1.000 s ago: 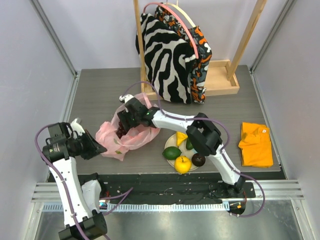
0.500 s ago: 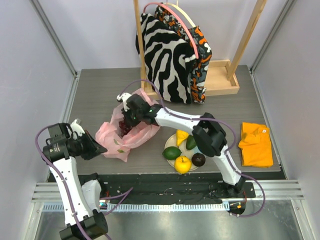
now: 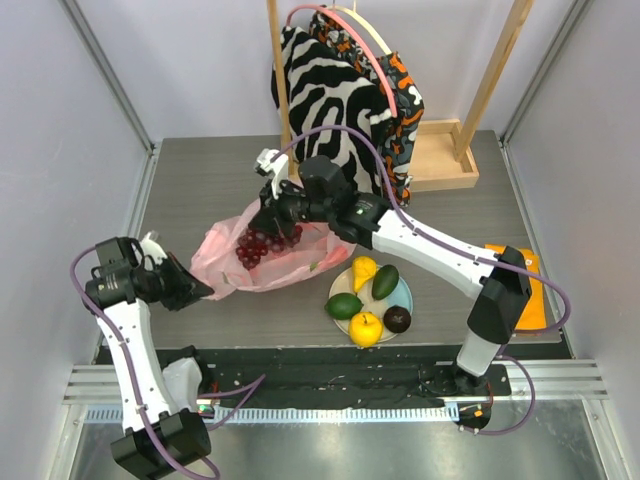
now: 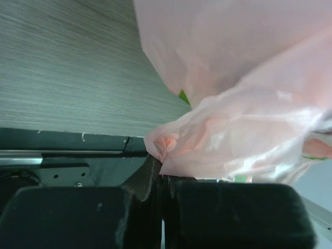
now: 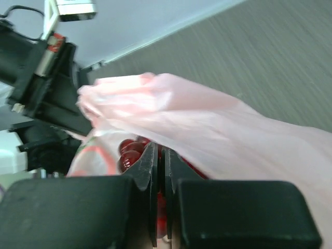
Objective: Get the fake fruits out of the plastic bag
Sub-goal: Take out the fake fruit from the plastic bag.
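The pink plastic bag (image 3: 262, 262) lies left of centre on the table. My left gripper (image 3: 197, 290) is shut on its near left corner; in the left wrist view the pink film (image 4: 233, 129) is pinched in the shut gripper (image 4: 160, 174). My right gripper (image 3: 277, 212) is shut on the dark red grape bunch (image 3: 258, 245) and holds it over the bag's mouth. In the right wrist view the grapes (image 5: 127, 152) show beside the gripper (image 5: 161, 158), with bag film (image 5: 223, 135) beyond. A pear (image 3: 363, 270), avocado (image 3: 386, 281), lime (image 3: 343, 306), yellow-orange fruit (image 3: 366, 327) and maroon fruit (image 3: 397, 319) sit on the plate (image 3: 404, 297).
A zebra-striped cloth bag (image 3: 325, 110) hangs on a wooden rack (image 3: 440, 160) at the back. A folded orange cloth (image 3: 528, 295) lies at the right, partly behind my right arm. Black rail along the table's near edge (image 3: 330, 362).
My right gripper has risen and moved back and right with the grape bunch, lifting it out of the bag. The bag is stretched wider. My left gripper keeps its hold.
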Controlling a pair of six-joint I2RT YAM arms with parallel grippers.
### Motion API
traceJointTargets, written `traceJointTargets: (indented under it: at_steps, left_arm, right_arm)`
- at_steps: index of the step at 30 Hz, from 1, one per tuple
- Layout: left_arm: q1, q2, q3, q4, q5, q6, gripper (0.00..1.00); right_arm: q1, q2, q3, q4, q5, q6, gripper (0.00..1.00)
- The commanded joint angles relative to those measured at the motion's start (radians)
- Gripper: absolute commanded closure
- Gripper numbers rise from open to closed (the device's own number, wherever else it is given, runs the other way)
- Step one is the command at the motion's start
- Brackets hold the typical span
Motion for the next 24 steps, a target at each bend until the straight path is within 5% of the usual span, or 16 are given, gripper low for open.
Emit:
traceJointTargets:
  at_steps: [1, 5, 9, 18, 24]
  left_arm:
    - [0.006, -0.022, -0.016, 0.136, 0.093, -0.116, 1.00]
    - [0.006, -0.008, -0.007, 0.278, 0.097, -0.235, 1.00]
    - [0.006, 0.053, 0.039, 0.377, -0.058, -0.234, 1.00]
    - [0.006, 0.151, 0.102, 0.451, -0.175, -0.254, 1.00]
    - [0.006, 0.165, 0.174, 0.472, -0.342, -0.274, 1.00]
  right_arm:
    - [-0.025, -0.023, -0.058, 0.159, -0.174, 0.087, 0.99]
    - [-0.022, 0.020, -0.002, 0.138, -0.288, 0.129, 0.99]
    - [-0.025, 0.009, 0.071, 0.095, -0.297, 0.121, 0.99]
    - [-0.098, -0.039, 0.243, 0.069, -0.279, 0.152, 0.99]
    - [-0.199, -0.138, 0.259, -0.095, -0.306, 0.092, 0.99]
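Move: The grape bunch already hangs from the right hand's closed fingers, its middle about 7 cm below and 2 cm back, still inside the pink plastic bag, whose middle lies some 18 cm below and 3 cm back. The plate is roughly 23 cm to the right, 12 cm back, 28 cm down; the yellow pear 22 cm right, 5 cm back, 26 cm down. From the left hand, gripping the bag's rim, the grapes are about 9 cm ahead, 12 cm right, 3 cm higher. The grapes, still pinched in the shut right fingers, first dip about 2 cm and draw slightly back, then rise some 12 cm up out of the bag, drifting right at the end. Meanwhile the left hand keeps its pinch on the rim and pulls the bag forward about 10 cm and left, rising a little and turning counter-clockwise. ##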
